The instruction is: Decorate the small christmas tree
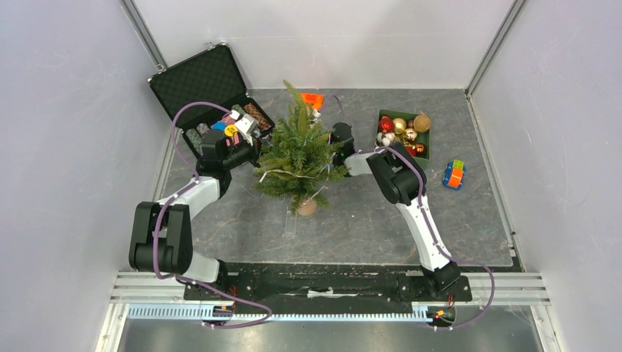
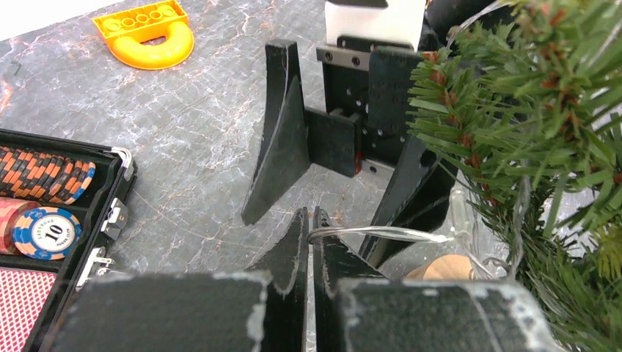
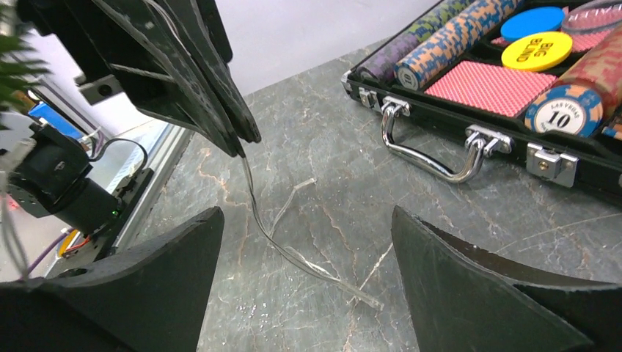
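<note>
The small christmas tree [image 1: 297, 154] stands mid-table on its tan stump [image 1: 307, 207], with a thin clear light wire [image 1: 282, 172] draped over its lower branches. My left gripper [image 1: 253, 152] is at the tree's left side, and my right gripper [image 1: 336, 150] is at its right, partly behind needles. In the left wrist view my left gripper [image 2: 311, 216] is shut on the clear wire [image 2: 381, 233], which runs right toward the tree [image 2: 528, 110]. In the right wrist view my right gripper [image 3: 306, 214] stands open and empty over the wire's loose end [image 3: 293, 253] on the table.
An open black briefcase [image 1: 209, 95] with poker chips [image 2: 48, 233] and cards sits at the back left. A green tray [image 1: 427, 143] of baubles stands at the back right, with a coloured block [image 1: 454, 174] beside it. A yellow-orange toy piece [image 2: 147, 33] lies behind the tree.
</note>
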You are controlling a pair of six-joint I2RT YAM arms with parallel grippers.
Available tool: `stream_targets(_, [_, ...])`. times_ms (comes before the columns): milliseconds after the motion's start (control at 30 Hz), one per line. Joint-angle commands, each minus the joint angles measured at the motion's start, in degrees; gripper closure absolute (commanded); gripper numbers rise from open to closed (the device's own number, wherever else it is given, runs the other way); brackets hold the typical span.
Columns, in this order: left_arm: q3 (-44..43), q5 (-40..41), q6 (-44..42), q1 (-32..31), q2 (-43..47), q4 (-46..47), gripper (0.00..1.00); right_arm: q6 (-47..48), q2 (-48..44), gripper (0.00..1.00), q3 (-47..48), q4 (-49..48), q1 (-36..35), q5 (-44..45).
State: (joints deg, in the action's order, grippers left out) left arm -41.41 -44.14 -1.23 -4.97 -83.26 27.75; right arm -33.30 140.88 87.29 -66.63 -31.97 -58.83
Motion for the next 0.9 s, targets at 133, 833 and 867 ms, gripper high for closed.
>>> stream_targets(133, [-1.1, 1.6, 4.6, -0.6, -0.9, 4.8, 0.98, 4.8, -0.8, 0.24, 0.9, 2.3, -1.0, 1.3])
stream_targets(833, [-10.1, 17.2, -16.1, -0.4, 8.3, -27.2, 0.23, 26.7, -23.3, 1.0, -14.9, 28.2, 8.2, 19.1])
stream_targets(867, [-10.1, 18.4, -17.9, -0.4, 8.7, -29.5, 0.22, 30.2, -25.2, 1.0, -14.7, 33.3, 8.2, 19.9])
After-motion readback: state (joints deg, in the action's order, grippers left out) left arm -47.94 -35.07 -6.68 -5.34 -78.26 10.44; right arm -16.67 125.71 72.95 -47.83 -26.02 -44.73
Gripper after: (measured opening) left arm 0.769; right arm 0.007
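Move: The light string hangs from the left hand's shut fingers, and its strand sits between the right hand's open fingers, about 1 cm left and 2 cm below. From the right hand, the tree's pot stands some 14 cm back and 6 cm right, and the chip case about 7 cm ahead and 17 cm left, both roughly 10 cm lower. For the left hand, that strand is about 2 cm ahead, 3 cm right and 5 cm below. Right hand pinches the light string, left opens, then right draws it about 8 cm right and 5 forward. ##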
